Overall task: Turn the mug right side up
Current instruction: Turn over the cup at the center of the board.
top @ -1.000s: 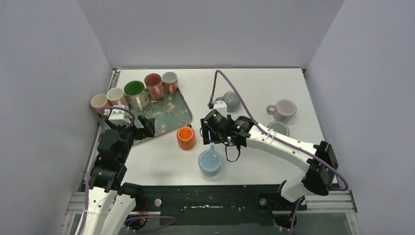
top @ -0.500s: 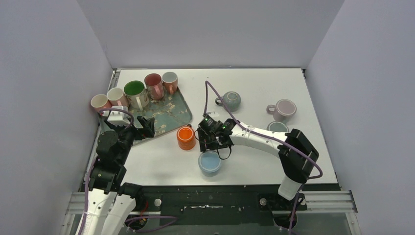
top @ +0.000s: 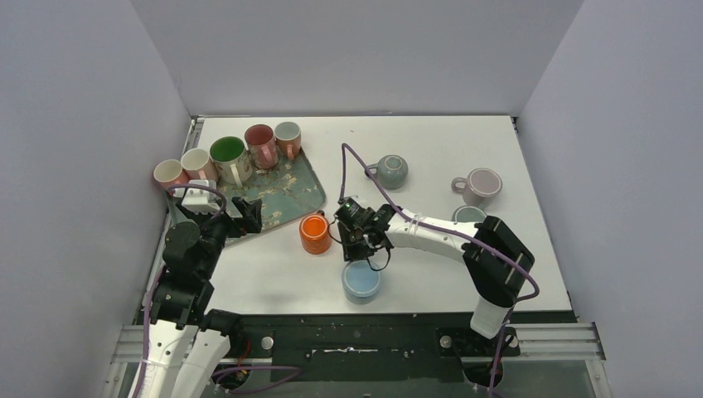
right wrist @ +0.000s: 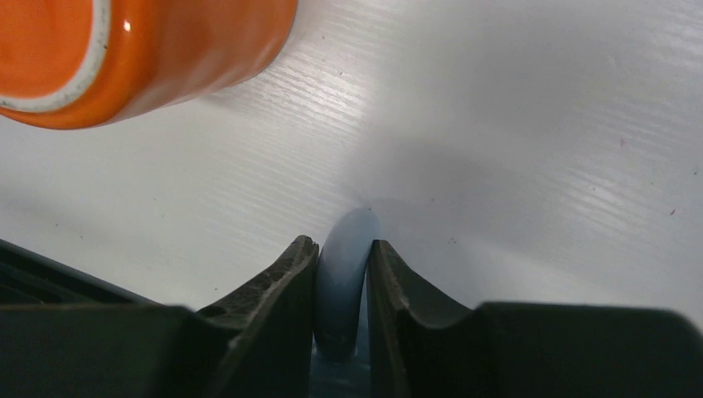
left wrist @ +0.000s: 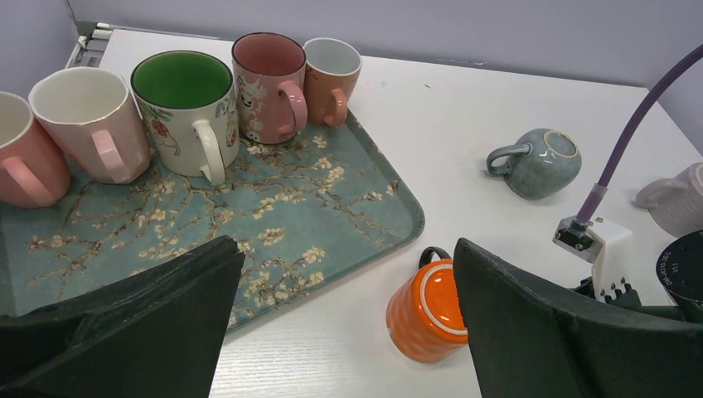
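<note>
A light blue mug (top: 361,280) stands near the table's front edge with its handle pointing away from the arms. From above I cannot tell whether its base or its mouth faces up. My right gripper (top: 362,249) reaches down at the mug's far side. In the right wrist view this gripper (right wrist: 341,249) is shut on the blue handle (right wrist: 340,290), with both fingers pressed against it. An orange mug (top: 315,233) stands upside down just to the left, its white-ringed base up. My left gripper (left wrist: 348,323) hangs open over the tray's near corner and holds nothing.
A flowered teal tray (top: 303,192) at the back left carries several upright mugs. A grey mug (top: 391,171) lies tilted behind the right arm. A pale mauve mug (top: 481,184) and a greenish one (top: 471,214) stand at the right.
My right gripper came down over the blue mug's handle and closed on it. The mug slid slightly toward the front edge. The left arm stayed still.
</note>
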You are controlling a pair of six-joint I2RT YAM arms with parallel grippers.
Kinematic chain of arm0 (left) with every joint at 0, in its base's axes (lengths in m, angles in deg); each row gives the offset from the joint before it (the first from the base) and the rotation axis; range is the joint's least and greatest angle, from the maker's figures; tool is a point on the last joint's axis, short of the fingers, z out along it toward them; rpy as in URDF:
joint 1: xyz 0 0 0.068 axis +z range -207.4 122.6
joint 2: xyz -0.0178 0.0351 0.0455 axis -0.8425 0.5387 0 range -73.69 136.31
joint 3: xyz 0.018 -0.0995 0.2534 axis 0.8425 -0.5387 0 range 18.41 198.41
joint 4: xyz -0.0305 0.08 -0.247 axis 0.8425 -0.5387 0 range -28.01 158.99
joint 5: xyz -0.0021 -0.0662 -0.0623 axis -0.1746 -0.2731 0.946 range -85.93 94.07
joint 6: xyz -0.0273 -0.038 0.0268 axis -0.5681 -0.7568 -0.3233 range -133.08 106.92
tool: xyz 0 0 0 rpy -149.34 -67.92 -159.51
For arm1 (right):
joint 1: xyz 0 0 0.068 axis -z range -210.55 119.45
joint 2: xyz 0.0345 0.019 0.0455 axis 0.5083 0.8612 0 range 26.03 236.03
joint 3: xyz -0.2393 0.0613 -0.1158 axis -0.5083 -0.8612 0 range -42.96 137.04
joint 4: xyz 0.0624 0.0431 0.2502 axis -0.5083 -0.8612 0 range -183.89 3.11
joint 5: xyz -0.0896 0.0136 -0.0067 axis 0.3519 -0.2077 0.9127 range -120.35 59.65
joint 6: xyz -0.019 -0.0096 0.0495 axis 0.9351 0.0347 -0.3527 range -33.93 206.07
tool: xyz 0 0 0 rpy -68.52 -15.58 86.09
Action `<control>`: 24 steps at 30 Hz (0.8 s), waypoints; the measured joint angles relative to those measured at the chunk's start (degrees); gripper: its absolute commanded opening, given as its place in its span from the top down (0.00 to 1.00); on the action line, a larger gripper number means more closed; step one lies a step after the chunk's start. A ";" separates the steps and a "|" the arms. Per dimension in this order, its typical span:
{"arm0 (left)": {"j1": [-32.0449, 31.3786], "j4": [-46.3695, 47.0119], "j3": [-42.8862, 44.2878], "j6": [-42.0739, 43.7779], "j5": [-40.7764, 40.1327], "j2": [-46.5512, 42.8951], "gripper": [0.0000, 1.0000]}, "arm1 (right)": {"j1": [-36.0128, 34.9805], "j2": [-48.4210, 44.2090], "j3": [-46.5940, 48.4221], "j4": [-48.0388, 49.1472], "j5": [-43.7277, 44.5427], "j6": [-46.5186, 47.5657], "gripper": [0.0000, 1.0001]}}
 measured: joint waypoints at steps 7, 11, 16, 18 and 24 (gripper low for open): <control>0.00 0.00 0.00 0.00 0.02 -0.02 0.03 | 0.11 -1.53 -0.79 0.55 -0.17 4.04 1.00; 0.00 0.02 0.00 0.00 0.13 0.00 0.03 | 0.11 -6.23 -3.96 2.78 0.17 8.74 1.00; 0.35 0.02 -0.02 0.00 0.15 0.13 0.03 | 0.09 -14.75 -8.41 5.29 0.50 14.80 1.00; 0.44 0.04 -0.02 0.00 0.17 0.11 0.03 | 0.02 -16.94 -9.33 6.75 0.87 16.98 1.00; 0.66 0.09 -0.11 -0.02 0.17 0.11 0.03 | -1.29 -20.50 -13.25 12.50 3.13 20.61 0.97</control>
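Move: Back towards the bases by some 5 cm and about 2 cm to the right of the right hand stands the middle of the blue mug, upside down on the table and roughly level with the fingers already gripping its handle. From that hand the orange mug stands about 5 cm ahead and 9 cm to the left, the grey mug some 22 cm ahead and 10 cm to the right. The idle left hand has the blue mug about 11 cm back, 26 cm to its right and 23 cm below. Lifting the blue mug by its handle, the right hand climbs about 6 cm, drifting some 2 cm to the right, away from the orange mug. As it rises, the wrist swings the downward-pointing fingers forward by roughly 25 degrees and turns about 15 degrees counter-clockwise, while the fingers keep their pinch on the handle. ##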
